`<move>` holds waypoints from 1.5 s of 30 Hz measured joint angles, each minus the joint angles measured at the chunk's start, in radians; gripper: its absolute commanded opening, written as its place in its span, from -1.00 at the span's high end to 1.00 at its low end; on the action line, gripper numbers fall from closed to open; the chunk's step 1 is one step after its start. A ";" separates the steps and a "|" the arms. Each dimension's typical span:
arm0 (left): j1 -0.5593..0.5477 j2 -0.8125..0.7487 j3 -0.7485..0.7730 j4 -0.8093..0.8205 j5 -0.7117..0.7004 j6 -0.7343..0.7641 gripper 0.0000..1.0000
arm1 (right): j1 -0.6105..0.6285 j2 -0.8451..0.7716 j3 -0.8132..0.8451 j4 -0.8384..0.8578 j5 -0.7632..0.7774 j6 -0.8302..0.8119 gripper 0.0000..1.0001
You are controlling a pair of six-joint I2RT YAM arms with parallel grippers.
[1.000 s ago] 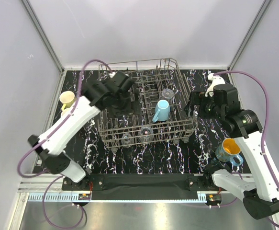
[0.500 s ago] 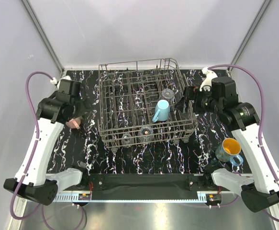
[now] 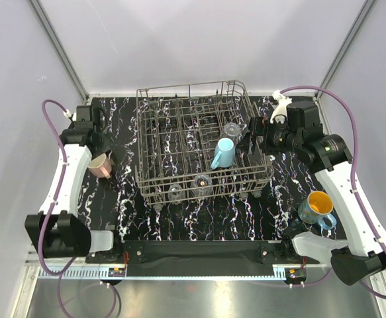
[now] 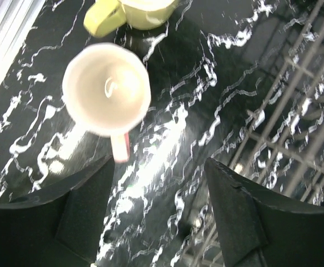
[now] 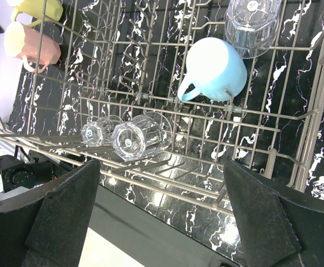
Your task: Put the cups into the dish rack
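Note:
The dish rack (image 3: 154, 177) stands mid-table and holds a light blue mug (image 3: 224, 152) and three clear glasses (image 3: 232, 128) (image 3: 202, 182) (image 3: 175, 192). Left of the rack lies a pink mug (image 3: 100, 165), which the left wrist view shows from above (image 4: 106, 89) with its handle towards my fingers. A yellow mug (image 4: 134, 8) sits just beyond it. My left gripper (image 3: 100, 146) (image 4: 159, 165) hangs open over the table beside the pink mug, holding nothing. My right gripper (image 3: 253, 144) (image 5: 162, 167) is open and empty over the rack's right side. A teal mug with an orange inside (image 3: 317, 209) stands at the near right.
The rack's upright tines and wire walls (image 5: 167, 111) rise just below my right fingers. The rack's left wall (image 4: 295, 111) lies close to my left gripper. White enclosure walls (image 3: 40, 79) border the black marbled table (image 3: 199, 222) on three sides.
My left arm has swung from over the rack out to its left, and it now hangs by the pink mug with its jaws a little narrower. The right arm shifted slightly.

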 measured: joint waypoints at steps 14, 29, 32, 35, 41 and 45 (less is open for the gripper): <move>0.087 0.176 -0.068 0.159 0.044 0.003 -0.31 | 0.000 0.023 0.020 -0.014 0.020 -0.008 -0.99; 0.104 0.309 -0.074 0.201 0.070 -0.021 0.45 | 0.000 0.040 0.018 -0.018 0.027 0.022 -0.99; 0.106 0.306 -0.085 0.209 0.069 -0.023 0.63 | 0.000 0.052 0.019 -0.034 0.027 0.020 -0.99; 0.108 0.288 -0.103 0.214 0.065 -0.024 1.00 | 0.000 0.061 0.021 -0.051 0.028 0.010 -0.99; 0.113 0.212 -0.164 0.212 0.079 -0.033 1.00 | 0.000 0.049 0.022 -0.058 0.018 -0.002 -0.99; 0.113 0.115 -0.200 0.161 0.143 -0.043 1.00 | 0.000 0.041 0.024 -0.059 -0.004 -0.002 -0.99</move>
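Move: The pink cup is about 5 cm to the left of my left hand and 2 cm ahead, its middle some 13 cm below. The green cup stands about 9 cm beyond the pink one. The middle of the dish rack lies roughly 30 cm to my left hand's right and 7 cm ahead. From my idle right hand the pink cup is some 52 cm left, 6 cm ahead and 25 cm below. I drop my left hand about 10 cm to the pink cup, easing some 4 cm forward and 2 cm left and tipping the fingers about 10 degrees steeper. There I close them from well open to nearly shut, pinching the wall on the cup's right side at the rim, then draw back about 4 cm and slightly right, beginning to rise. ##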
